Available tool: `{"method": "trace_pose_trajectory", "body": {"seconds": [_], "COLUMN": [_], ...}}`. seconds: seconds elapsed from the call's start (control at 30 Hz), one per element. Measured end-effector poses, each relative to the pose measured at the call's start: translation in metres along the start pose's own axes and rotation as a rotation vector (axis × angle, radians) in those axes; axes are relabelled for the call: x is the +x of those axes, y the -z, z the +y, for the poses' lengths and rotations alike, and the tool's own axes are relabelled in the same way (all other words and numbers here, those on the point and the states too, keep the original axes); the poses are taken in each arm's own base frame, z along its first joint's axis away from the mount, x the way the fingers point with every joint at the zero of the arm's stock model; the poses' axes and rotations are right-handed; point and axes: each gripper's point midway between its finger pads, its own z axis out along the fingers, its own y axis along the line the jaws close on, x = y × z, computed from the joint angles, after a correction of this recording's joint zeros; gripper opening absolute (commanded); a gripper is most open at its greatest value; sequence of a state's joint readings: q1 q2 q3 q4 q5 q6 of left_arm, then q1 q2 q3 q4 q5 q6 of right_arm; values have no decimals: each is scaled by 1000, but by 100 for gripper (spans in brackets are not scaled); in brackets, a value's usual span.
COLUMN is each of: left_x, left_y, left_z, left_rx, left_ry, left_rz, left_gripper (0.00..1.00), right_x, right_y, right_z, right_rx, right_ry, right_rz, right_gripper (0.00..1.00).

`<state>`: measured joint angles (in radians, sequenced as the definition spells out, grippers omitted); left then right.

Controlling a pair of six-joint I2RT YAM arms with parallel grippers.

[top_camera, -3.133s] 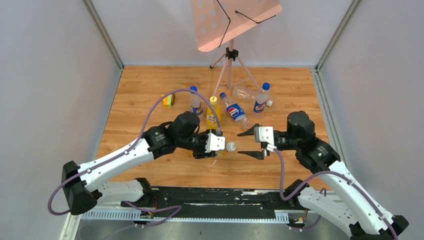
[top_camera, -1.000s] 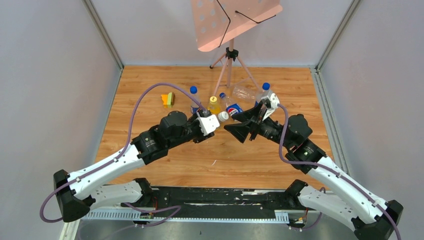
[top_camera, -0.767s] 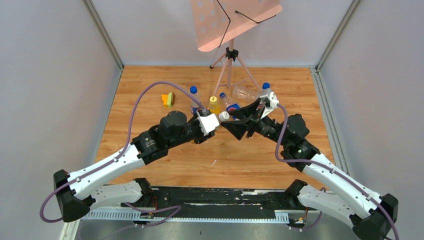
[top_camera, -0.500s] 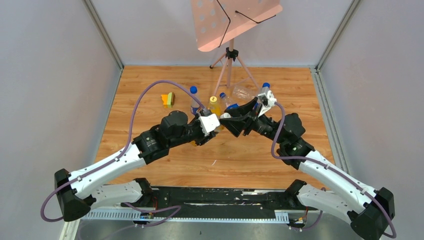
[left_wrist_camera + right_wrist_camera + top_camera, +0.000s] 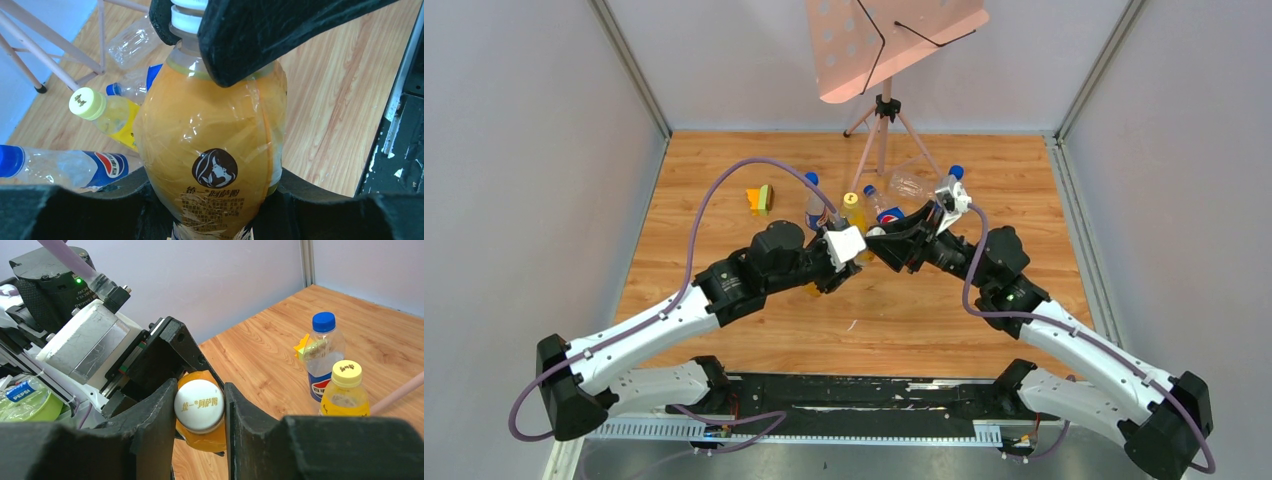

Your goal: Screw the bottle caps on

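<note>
My left gripper (image 5: 212, 200) is shut on the body of an amber-orange bottle (image 5: 210, 140), holding it off the table with its neck pointing at the right arm. The bottle's white cap (image 5: 199, 406) sits on its mouth. My right gripper (image 5: 200, 400) is shut on that cap, with one finger pressed on each side. From above, both grippers meet over the middle of the table, left gripper (image 5: 849, 245) against right gripper (image 5: 879, 245), and hide most of the bottle.
Behind the grippers stand a yellow bottle (image 5: 345, 390) with a yellow cap (image 5: 347, 371) and a blue-capped Pepsi bottle (image 5: 324, 347). Another Pepsi bottle (image 5: 65, 167) and a clear bottle (image 5: 132, 42) lie near the pink music stand's legs (image 5: 884, 130). A yellow-green block (image 5: 761, 198) lies back left.
My right gripper has moved left onto the white cap and closed on it. The left arm with the bottle has risen a little and shifted.
</note>
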<state>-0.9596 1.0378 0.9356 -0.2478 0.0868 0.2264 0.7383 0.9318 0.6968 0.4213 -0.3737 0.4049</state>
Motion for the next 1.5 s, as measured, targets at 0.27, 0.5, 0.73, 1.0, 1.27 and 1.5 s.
{"method": "trace_pose_trajectory", "body": {"seconds": [0.27, 0.5, 0.73, 1.0, 1.27, 1.5], "left_x": [-2, -19, -42, -36, -33, -35], "left_y": [4, 30, 88, 118, 128, 131], "left_z": [8, 35, 86, 116, 126, 129], "left_rx": [-50, -206, -503, -710, -778, -795], "left_ry": [13, 12, 56, 98, 112, 116], "left_rz": [15, -41, -201, -254, -265, -279], "left_gripper": [100, 100, 100, 100, 100, 100], "right_x": [11, 16, 55, 86, 109, 111], "right_y": [11, 31, 35, 30, 16, 10], "right_z": [-13, -21, -43, -70, -78, -79], "right_rx": [100, 158, 193, 244, 244, 242], "right_ry": [77, 189, 207, 249, 299, 318], "right_rz": [172, 290, 439, 541, 589, 580], "right_gripper": [0, 1, 0, 0, 16, 35]}}
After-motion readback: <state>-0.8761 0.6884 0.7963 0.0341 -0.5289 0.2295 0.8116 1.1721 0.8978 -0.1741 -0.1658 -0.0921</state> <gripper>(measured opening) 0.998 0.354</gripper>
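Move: The orange bottle's body is in the left fingers and its white cap in the right ones. The clear table spot it is taken to lies about 31 cm below the right hand and 3 cm ahead. From that hand the standing yellow bottle is 13 cm ahead, 2 left; the standing Pepsi bottle 19 ahead, 11 left, both some 21 down; the lying Pepsi bottle 22 ahead, 7 right, 28 down. From the left hand the spot is 4 cm ahead, 6 right, 23 down. Down about 13 cm and slightly forward goes the right hand, keeping its pinch on the cap and rolling some 40 degrees to bring the bottle upright towards the table short of the yellow bottle; it veers right, then back left. The left fingers first open wide off the body, then that hand retreats left, up and a little forward, swinging counter-clockwise. ##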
